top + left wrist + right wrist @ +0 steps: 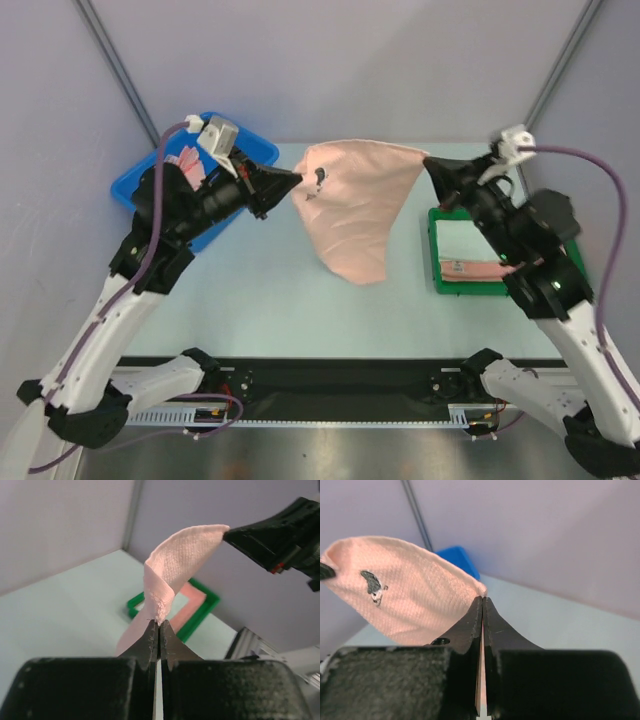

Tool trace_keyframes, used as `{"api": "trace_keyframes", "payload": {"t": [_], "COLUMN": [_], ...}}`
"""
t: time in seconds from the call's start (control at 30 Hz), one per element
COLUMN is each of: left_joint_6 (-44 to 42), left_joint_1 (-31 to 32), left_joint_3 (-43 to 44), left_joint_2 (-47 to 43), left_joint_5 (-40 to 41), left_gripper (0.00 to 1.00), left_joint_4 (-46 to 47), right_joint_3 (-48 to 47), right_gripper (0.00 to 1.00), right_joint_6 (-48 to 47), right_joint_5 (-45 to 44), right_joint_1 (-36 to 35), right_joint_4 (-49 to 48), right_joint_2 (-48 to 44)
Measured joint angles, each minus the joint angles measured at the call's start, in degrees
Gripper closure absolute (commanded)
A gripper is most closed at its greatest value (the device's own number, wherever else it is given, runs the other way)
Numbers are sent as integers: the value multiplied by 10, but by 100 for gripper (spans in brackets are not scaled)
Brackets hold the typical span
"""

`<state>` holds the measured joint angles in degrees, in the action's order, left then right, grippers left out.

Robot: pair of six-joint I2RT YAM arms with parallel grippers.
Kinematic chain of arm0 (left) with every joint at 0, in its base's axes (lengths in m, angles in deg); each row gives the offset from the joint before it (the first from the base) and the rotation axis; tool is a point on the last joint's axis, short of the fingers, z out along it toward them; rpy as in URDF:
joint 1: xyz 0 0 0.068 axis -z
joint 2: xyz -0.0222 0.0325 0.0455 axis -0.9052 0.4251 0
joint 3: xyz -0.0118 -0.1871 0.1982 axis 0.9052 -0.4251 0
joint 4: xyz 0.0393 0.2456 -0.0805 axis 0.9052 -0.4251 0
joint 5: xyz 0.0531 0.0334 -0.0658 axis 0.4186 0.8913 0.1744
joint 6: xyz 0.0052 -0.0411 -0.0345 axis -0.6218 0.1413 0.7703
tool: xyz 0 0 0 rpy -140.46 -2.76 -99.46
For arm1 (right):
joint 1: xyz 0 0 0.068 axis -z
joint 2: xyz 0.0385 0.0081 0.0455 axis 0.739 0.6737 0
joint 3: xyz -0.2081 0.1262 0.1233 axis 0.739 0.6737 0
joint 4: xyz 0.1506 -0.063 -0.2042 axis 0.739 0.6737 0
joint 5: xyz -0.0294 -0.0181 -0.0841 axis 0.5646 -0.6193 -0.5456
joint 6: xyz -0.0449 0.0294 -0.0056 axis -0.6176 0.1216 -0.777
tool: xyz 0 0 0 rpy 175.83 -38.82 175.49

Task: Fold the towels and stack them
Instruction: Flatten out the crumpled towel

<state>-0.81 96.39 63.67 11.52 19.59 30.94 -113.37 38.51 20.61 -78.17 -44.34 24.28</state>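
Observation:
A salmon-pink towel point(355, 205) with a small dark mark hangs stretched in the air between both grippers, its lower point drooping toward the table. My left gripper point(298, 180) is shut on its left corner; the pinched corner shows at the tips point(159, 621) in the left wrist view. My right gripper point(428, 163) is shut on the right corner, seen at its tips point(482, 598), with the towel point(405, 597) spreading left. More folded towels point(470, 250), pale mint over salmon, lie in the green tray point(436, 281). Another pink patterned towel point(190, 160) sits in the blue bin point(135, 185).
The blue bin stands at the back left behind the left arm. The green tray point(202, 615) sits at the right beside the right arm. Grey walls and slanted frame poles point(120, 70) enclose the back. The pale table point(260, 300) runs under the hanging towel.

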Motion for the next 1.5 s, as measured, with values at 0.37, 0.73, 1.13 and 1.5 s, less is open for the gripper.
{"api": "trace_keyframes", "payload": {"t": [0.37,0.73,1.13,1.5], "left_joint_6": [8,11,-17,-61], "left_joint_1": [160,114,-116,-156], "left_joint_3": [-6,31,123,305], "left_joint_2": [-71,4,355,670], "left_joint_5": [-7,47,-31,-103], "left_gripper": [100,100,100,99], "left_joint_4": [-5,-45,0,3], "right_joint_3": [2,-10,5,-104], "right_gripper": [100,100,100,100], "right_joint_6": [56,42,21,26], "right_joint_5": [63,28,134,236], "right_joint_1": [-14,-13,144,189], "right_joint_4": [15,7,-185,-258], "right_joint_2": [-165,-85,343,608]}}
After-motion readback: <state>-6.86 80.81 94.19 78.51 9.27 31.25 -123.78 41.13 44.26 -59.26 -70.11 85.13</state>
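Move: Both grippers hold the towel's top corners high up, some 19 cm apart; its middle hangs about 9 cm to the left gripper's right and 20 cm below. The clear far table lies about 30 cm ahead of both, midway between them, some 44 cm down. The blue bin stands roughly 22 cm ahead and 23 cm left of the left gripper, the green bin about 8 cm ahead and 20 cm right of the right gripper, both near table height. Keep both grippers shut on the towel's corners and draw them back together about 11 cm, rising slightly. Then swing them forward some 40 cm and steeply down towards the clear far table, tipping the fingers down some 25-30 degrees from their starting pose, so that the towel's free end trails towards the near side. ##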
